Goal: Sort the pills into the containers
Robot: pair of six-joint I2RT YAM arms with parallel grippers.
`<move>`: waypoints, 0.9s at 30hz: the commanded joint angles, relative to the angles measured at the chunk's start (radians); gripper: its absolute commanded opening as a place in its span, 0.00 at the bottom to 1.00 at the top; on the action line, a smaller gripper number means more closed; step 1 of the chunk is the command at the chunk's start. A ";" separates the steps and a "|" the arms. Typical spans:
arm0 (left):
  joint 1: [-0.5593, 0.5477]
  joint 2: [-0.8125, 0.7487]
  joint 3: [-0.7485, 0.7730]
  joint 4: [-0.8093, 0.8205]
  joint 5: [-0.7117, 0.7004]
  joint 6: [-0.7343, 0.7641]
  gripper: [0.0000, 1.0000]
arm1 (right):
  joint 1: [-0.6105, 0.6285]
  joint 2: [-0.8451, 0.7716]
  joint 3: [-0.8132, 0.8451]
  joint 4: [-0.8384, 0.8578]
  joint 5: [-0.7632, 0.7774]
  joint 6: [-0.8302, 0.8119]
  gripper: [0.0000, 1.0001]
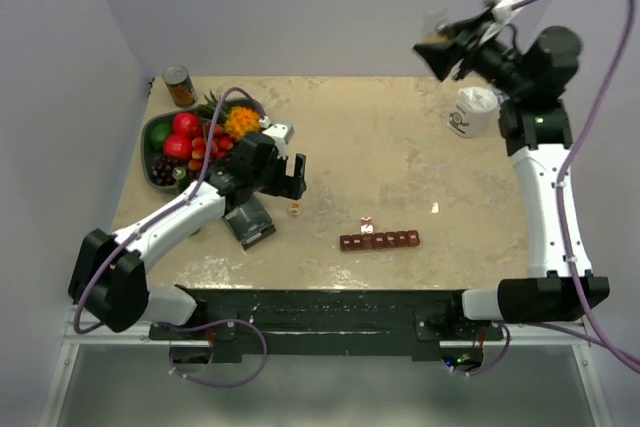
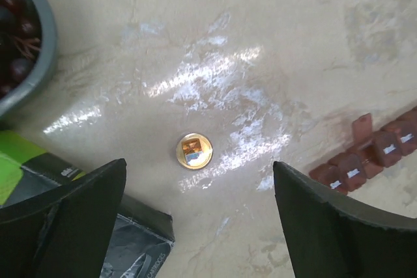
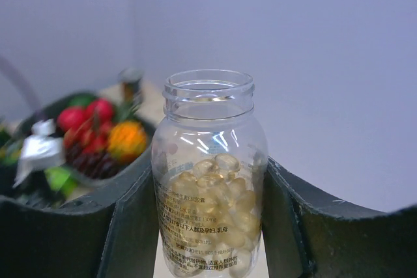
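A clear uncapped bottle (image 3: 207, 128) stands upright between the fingers of my right gripper (image 3: 208, 183), which is shut on it. The pills (image 3: 218, 203) show as pale tan capsules filling its lower half. In the top view this gripper (image 1: 452, 47) holds the bottle (image 1: 436, 44) high above the table's far right. A round gold cap (image 2: 194, 151) lies flat on the table. Just above it my left gripper (image 2: 199, 174) hangs open and holds nothing. The containers (image 1: 380, 241), a dark red-brown strip (image 2: 374, 154), lie to the cap's right with one lid standing up.
A grey-green fruit bowl (image 1: 152, 133) sits at the back left beside a metal can (image 1: 180, 85). A dark box (image 1: 250, 222) lies under my left arm, close to the left finger (image 2: 78, 219). A white cup (image 1: 475, 110) stands at the back right.
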 commanded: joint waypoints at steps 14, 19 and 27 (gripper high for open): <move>0.015 -0.349 -0.123 0.240 0.008 -0.046 0.99 | -0.340 -0.095 -0.046 0.721 0.013 0.770 0.19; 0.015 -0.359 -0.163 0.343 0.116 -0.015 0.99 | -0.073 -0.252 -0.326 0.685 -0.100 0.646 0.19; 0.015 -0.365 -0.200 0.359 0.261 0.062 0.99 | -0.093 -0.292 -0.491 0.842 -0.115 0.817 0.17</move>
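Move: The right hand already holds the open jar of capsules high up; the pill box lies about 11 cm back, 4 cm to its left and some 46 cm below. The white canister stands roughly 16 cm ahead and 15 cm right, 42 cm down. The jar lid lies about 1 cm back from directly beneath the empty left hand, 10 cm down; from that hand the black carton is 4 cm back and 10 cm left, the pill box 8 cm back and 17 cm right, both similarly low. The right fingers keep their pinch on the jar and swing it quickly right and left, twice over, in sweeps of up to about 12 cm, ending some 9 cm farther back and 5 cm higher with the fingers tipped up. The left hand, already clear of the lid and open, rises about 9 cm away from it, drifts a little back, and tilts its fingers outward and up. ##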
